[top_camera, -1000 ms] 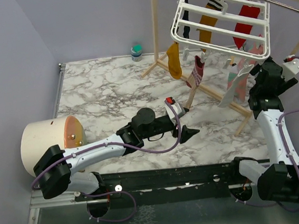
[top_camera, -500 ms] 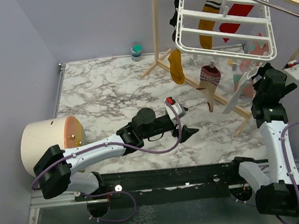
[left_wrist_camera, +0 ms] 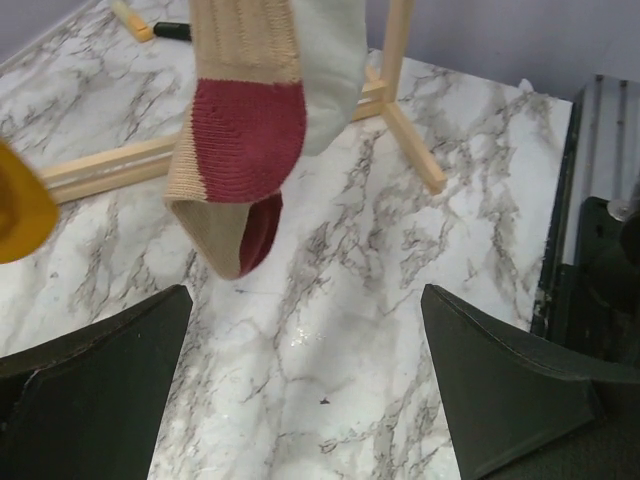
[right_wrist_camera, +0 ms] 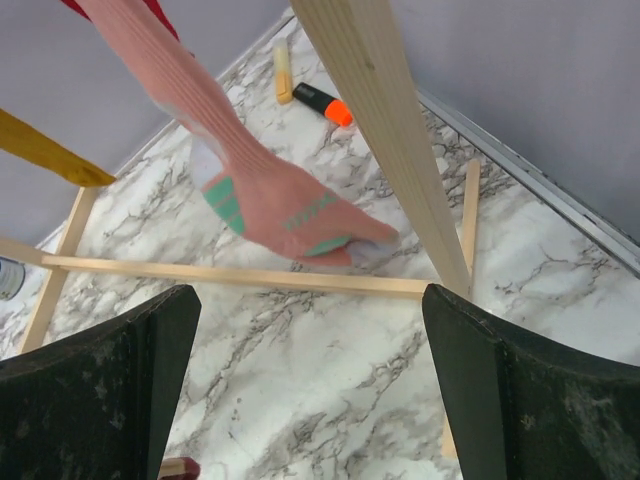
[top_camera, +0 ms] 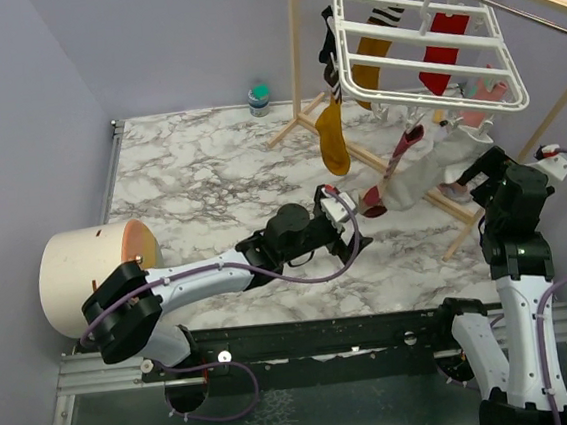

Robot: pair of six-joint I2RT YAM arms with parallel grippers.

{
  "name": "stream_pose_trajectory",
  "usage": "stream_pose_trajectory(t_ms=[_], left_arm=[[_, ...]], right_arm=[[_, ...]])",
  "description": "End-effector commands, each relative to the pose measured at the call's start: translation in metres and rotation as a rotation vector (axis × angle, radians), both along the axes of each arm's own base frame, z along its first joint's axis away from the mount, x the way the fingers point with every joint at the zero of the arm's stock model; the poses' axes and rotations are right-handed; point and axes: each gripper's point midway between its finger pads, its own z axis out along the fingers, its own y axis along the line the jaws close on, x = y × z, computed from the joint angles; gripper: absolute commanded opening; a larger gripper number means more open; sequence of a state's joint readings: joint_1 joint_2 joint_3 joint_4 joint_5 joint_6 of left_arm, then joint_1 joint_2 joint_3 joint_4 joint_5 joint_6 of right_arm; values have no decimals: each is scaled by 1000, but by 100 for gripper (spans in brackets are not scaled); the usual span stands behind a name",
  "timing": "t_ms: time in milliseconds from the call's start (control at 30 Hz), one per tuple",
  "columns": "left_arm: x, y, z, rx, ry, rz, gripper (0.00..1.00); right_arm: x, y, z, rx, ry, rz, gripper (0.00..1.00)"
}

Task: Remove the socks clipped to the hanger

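The white grid hanger (top_camera: 428, 43) hangs tilted from the wooden rack at the upper right, with socks clipped under it: mustard yellow (top_camera: 332, 139), black (top_camera: 328, 35), red (top_camera: 440, 65), and a maroon-and-cream striped one (top_camera: 398, 169) hanging lowest. My left gripper (top_camera: 357, 227) is open just below and to the left of that striped sock, whose maroon heel (left_wrist_camera: 245, 130) fills the top of the left wrist view above the spread fingers (left_wrist_camera: 90, 390). My right gripper (top_camera: 469, 177) is open beside the pink-and-teal sock (right_wrist_camera: 280, 205), which dangles just ahead of it, untouched.
The wooden rack's slanted leg (right_wrist_camera: 380, 120) crosses close to the right gripper, with its base rail (right_wrist_camera: 230, 278) on the marble. An orange marker (right_wrist_camera: 322, 103) lies beyond. A cream cylinder (top_camera: 94, 276) lies at the left and a teal-lidded jar (top_camera: 259, 98) stands at the back.
The hanger has swung and tilted, and the socks have swayed with it. My left gripper moved down, under the striped sock. The right arm shifted nearer the socks.
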State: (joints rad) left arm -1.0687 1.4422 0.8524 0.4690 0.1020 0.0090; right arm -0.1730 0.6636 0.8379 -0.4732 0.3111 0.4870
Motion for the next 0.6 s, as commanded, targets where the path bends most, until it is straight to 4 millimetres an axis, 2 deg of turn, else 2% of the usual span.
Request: stream_pose_trajectory(t_ms=[0,167,267,367,567], left_arm=[[33,8,4,-13,-41,91,99],[65,17,10,-72,-41,121,99],[76,16,18,-102,-61,102,99],[80,10,25,-130,-85,58,99],[71,-5,32,-177,-113,-76,99]], right_arm=[[-18,13,-11,15,68,55,100],[-22,26,-26,75,85,101,100],[-23,33,-26,91,83,133,99],[-23,40,-24,103,72,172,97],[-15,60,-18,116,47,293,95]])
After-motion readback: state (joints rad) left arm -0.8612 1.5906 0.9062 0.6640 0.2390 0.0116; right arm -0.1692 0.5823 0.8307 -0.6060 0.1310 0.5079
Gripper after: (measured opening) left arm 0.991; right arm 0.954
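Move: The patterned red-and-beige sock hangs about 8 cm ahead of the left hand, 10 cm to its right and 6 cm higher; the mustard sock is 13 cm ahead, 3 cm left and 7 cm up. From the right hand, the white sock swings out some 12 cm left, about level with it; the patterned sock is roughly 19 cm left and 2 cm ahead, the pink sock 16 cm ahead and 3 cm right, slightly higher, and the stand's pole 4 cm ahead, 7 cm right. The left hand, wide open with its fingers pointing right, sweeps forward about 8 cm towards the mustard sock, into the space where the patterned sock hung, first drifting left and then edging back right near the end. The right hand slides some 4 cm left and 2 cm back while sinking slightly, turning about 10 degrees counter-clockwise to bring its still open fingers round to the swinging white sock, with no grip yet on it. ##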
